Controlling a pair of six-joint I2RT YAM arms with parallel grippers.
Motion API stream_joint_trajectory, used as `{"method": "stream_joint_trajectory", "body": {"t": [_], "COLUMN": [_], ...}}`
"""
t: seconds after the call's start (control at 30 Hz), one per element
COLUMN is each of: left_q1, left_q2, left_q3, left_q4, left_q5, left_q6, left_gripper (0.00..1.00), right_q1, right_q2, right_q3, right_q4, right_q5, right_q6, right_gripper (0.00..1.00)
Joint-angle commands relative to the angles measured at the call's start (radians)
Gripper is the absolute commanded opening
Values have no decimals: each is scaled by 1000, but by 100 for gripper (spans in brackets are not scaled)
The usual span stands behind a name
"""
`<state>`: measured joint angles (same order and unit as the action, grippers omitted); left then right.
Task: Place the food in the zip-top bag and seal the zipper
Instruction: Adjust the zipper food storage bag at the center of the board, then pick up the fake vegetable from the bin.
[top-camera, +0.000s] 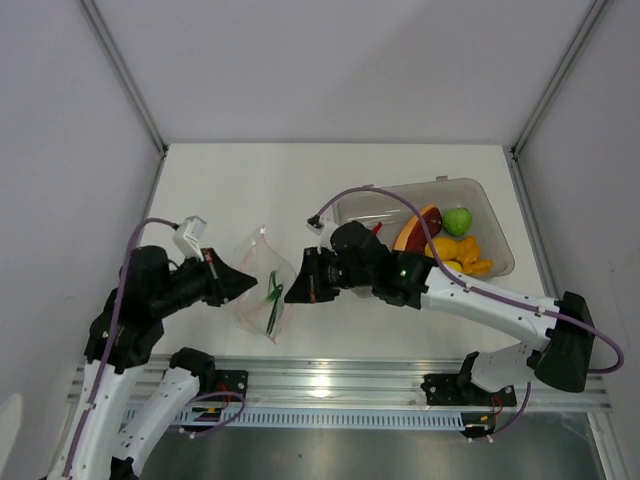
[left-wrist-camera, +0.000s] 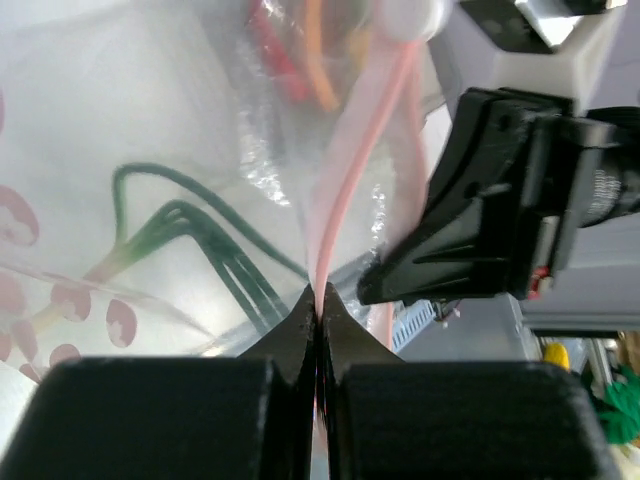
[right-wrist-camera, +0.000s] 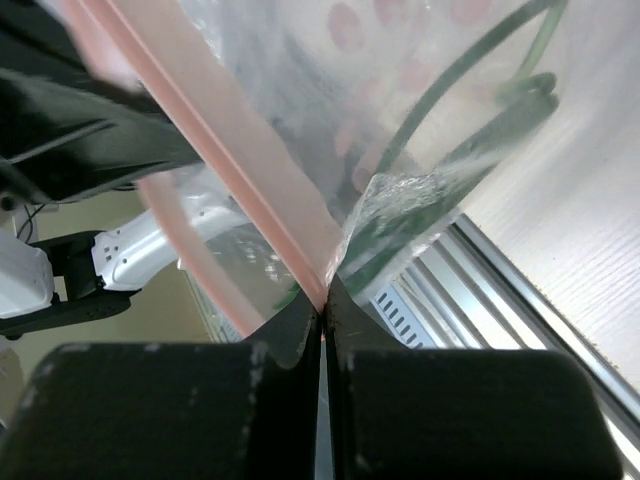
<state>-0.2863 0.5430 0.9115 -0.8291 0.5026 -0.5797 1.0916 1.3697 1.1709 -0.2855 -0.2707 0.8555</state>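
Note:
The clear zip-top bag (top-camera: 262, 268) hangs between my two grippers, just above the table. A green scallion (top-camera: 273, 296) lies inside it. My left gripper (left-wrist-camera: 318, 303) is shut on the pinkish-red zipper (left-wrist-camera: 350, 170) on one side of the mouth. The scallion (left-wrist-camera: 190, 225) shows through the plastic to its left. My right gripper (right-wrist-camera: 325, 297) is shut on the zipper (right-wrist-camera: 230, 165) on the other side, with the scallion (right-wrist-camera: 450, 110) behind the film. In the top view the left gripper (top-camera: 254, 279) and right gripper (top-camera: 289, 293) face each other across the bag.
A grey translucent bin (top-camera: 497, 215) stands at the back right. It holds a purple and orange piece (top-camera: 418, 230), a green round fruit (top-camera: 458, 220), yellow-orange fruit (top-camera: 458, 252) and a red chili (top-camera: 378, 228). The right arm reaches across the bin's near side.

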Motion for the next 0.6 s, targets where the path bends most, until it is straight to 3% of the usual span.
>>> {"method": "stream_joint_trajectory", "body": {"t": [0.0,0.1,0.3,0.4,0.47,0.5,0.57], "left_q1": [-5,-5,-5,-5,-5,-5,-5], "left_q2": [-64,-81,-58,-49,-40,-40,-37], "left_q3": [142,159,43,32,30,30,23], "left_q4": [-16,-25,25,47,44,44,45], "left_q5": [-82,-105,-38,-41,-62,-68,-79], "left_q6": [44,49,29,30,38,40,43], "left_gripper": [1,1,0,1,1,1,1], "right_q1": [2,-12,-21,-19,-19,-19,-36], "right_q2": [-34,-52,-58,-70,-99,-100,-144], "right_q3": [87,82,58,61,68,73,90], "right_q4": [-46,-78,-129,-136,-149,-149,-197], "right_q5": [11,27,73,64,73,73,106], "right_q6": [-76,-102,-134,-153,-174,-182,-217], "right_gripper": [0,1,20,33,52,52,64]}}
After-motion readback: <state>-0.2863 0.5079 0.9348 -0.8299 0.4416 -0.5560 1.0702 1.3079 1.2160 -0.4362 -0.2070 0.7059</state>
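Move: Both hands hold the zip-top bag's pink rim. The right hand's stretch, the part about to be freed, is at its fingertips, some 7 cm right of the left hand, 3 cm nearer the base and about level. From the right hand, the slider lies about 14 cm ahead and 5 cm left at about the same height, the bagged green onion 1 cm ahead, 4 cm left and 10 cm below, and the food tray 22 cm ahead, 33 cm right and 20 cm below. The left hand keeps its pinch on the bag's rim and gives the bag one quick bob, up about 6 cm with its fingers tipping up and slightly back, then down again to end some 1 cm above where it began. The right hand rises a little with it, then opens its fingers past half, lets go of the rim and draws about 3 cm to the right and slightly forward, away from the bag's mouth, settling part of the way back down. ##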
